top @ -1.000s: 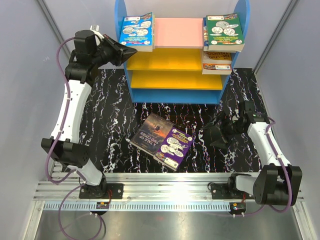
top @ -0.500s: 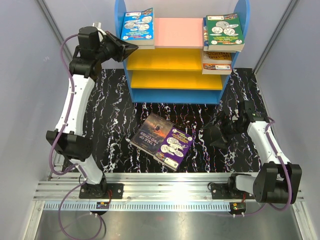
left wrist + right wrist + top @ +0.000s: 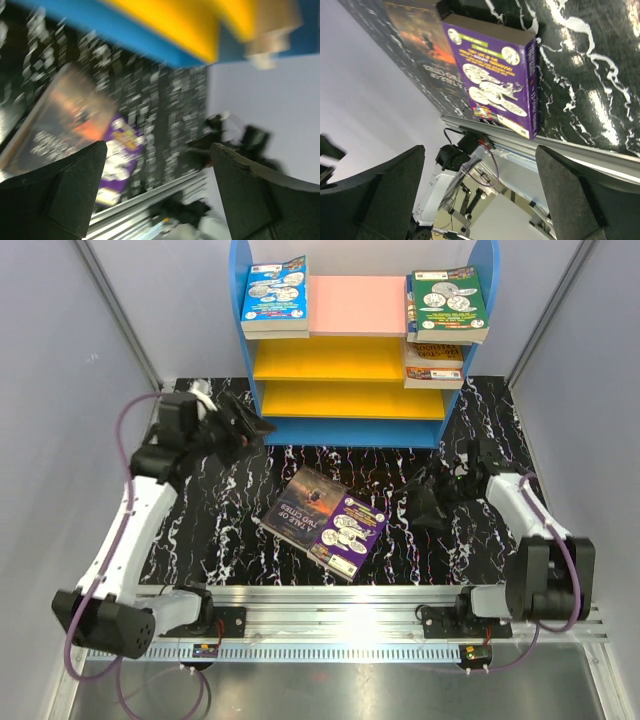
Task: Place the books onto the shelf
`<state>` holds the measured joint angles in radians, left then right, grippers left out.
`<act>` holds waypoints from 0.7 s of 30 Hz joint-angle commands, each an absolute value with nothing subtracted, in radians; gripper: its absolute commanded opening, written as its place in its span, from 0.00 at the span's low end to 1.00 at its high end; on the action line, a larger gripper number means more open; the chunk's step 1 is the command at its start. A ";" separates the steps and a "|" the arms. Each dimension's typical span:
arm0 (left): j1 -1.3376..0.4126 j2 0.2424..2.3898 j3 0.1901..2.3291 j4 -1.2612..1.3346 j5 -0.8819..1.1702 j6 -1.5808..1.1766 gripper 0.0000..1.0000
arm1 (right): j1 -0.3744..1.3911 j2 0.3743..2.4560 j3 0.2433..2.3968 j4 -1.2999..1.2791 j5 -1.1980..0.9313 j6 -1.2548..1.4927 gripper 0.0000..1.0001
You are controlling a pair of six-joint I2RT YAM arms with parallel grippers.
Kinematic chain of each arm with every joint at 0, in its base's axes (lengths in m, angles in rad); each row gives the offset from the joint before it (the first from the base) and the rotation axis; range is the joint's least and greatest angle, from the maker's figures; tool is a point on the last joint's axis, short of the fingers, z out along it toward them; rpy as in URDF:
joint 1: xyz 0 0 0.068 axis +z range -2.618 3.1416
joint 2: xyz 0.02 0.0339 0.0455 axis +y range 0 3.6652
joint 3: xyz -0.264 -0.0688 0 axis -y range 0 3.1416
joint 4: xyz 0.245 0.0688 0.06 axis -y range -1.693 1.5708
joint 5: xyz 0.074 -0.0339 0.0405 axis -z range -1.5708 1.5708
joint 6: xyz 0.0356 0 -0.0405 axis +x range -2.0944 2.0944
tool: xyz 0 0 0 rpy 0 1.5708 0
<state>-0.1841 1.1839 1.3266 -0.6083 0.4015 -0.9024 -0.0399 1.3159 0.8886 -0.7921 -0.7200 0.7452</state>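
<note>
The shelf (image 3: 360, 305) stands at the back with a blue book (image 3: 275, 295) on the left of its pink top board. A green-topped stack (image 3: 447, 302) lies on the right, with more books (image 3: 433, 365) on the yellow board below. On the table lie a dark brown book (image 3: 303, 503) and a purple book (image 3: 348, 530), the purple one right beside it. My left gripper (image 3: 245, 430) hangs open and empty by the shelf's lower left corner; its blurred wrist view shows both books (image 3: 60, 125). My right gripper (image 3: 425, 505) stands open, right of the purple book (image 3: 492, 95).
The black marbled table (image 3: 220, 510) ends at a metal rail (image 3: 340, 600) at the near edge. Grey walls close in both sides. The right arm (image 3: 235, 142) shows in the left wrist view beyond the books.
My left gripper opened, leaving the blue book on the pink top board, and the arm swung down in front of the shelf. The right gripper shifted slightly.
</note>
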 commanded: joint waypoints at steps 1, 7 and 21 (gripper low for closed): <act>-0.219 1.230 1.119 -0.647 0.336 -0.772 0.92 | 0.021 1.409 0.879 -0.677 -0.749 0.749 1.00; -0.351 1.305 0.993 -0.583 0.293 -0.692 0.92 | 0.113 1.546 0.876 -0.569 -0.726 0.801 1.00; -0.586 1.706 1.025 -0.486 0.382 -0.630 0.92 | 0.189 1.647 0.689 -0.339 -0.703 0.907 1.00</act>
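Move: From the raised left hand, the purple book lies about 15 cm back, 20 cm to the right and some 32 cm below; the Tale of Two Cities book beside it is nearer, roughly 7 cm back and 9 cm to the right, equally far down. From the right hand, the purple book is about 18 cm to the left, 7 cm back and 13 cm below, with the Tale book some 28 cm to the left, level fore and aft. Down fast from shelf height, nearly 30 cm in all, the left hand comes back and then also swings right, about 9 cm each, to over the Tale book on the way to the purple one, wrist tipping down and turning clockwise some 30 degrees. The right hand sinks about 11 cm, going left towards the purple book's right side and then slightly back. Both grippers stay open. ##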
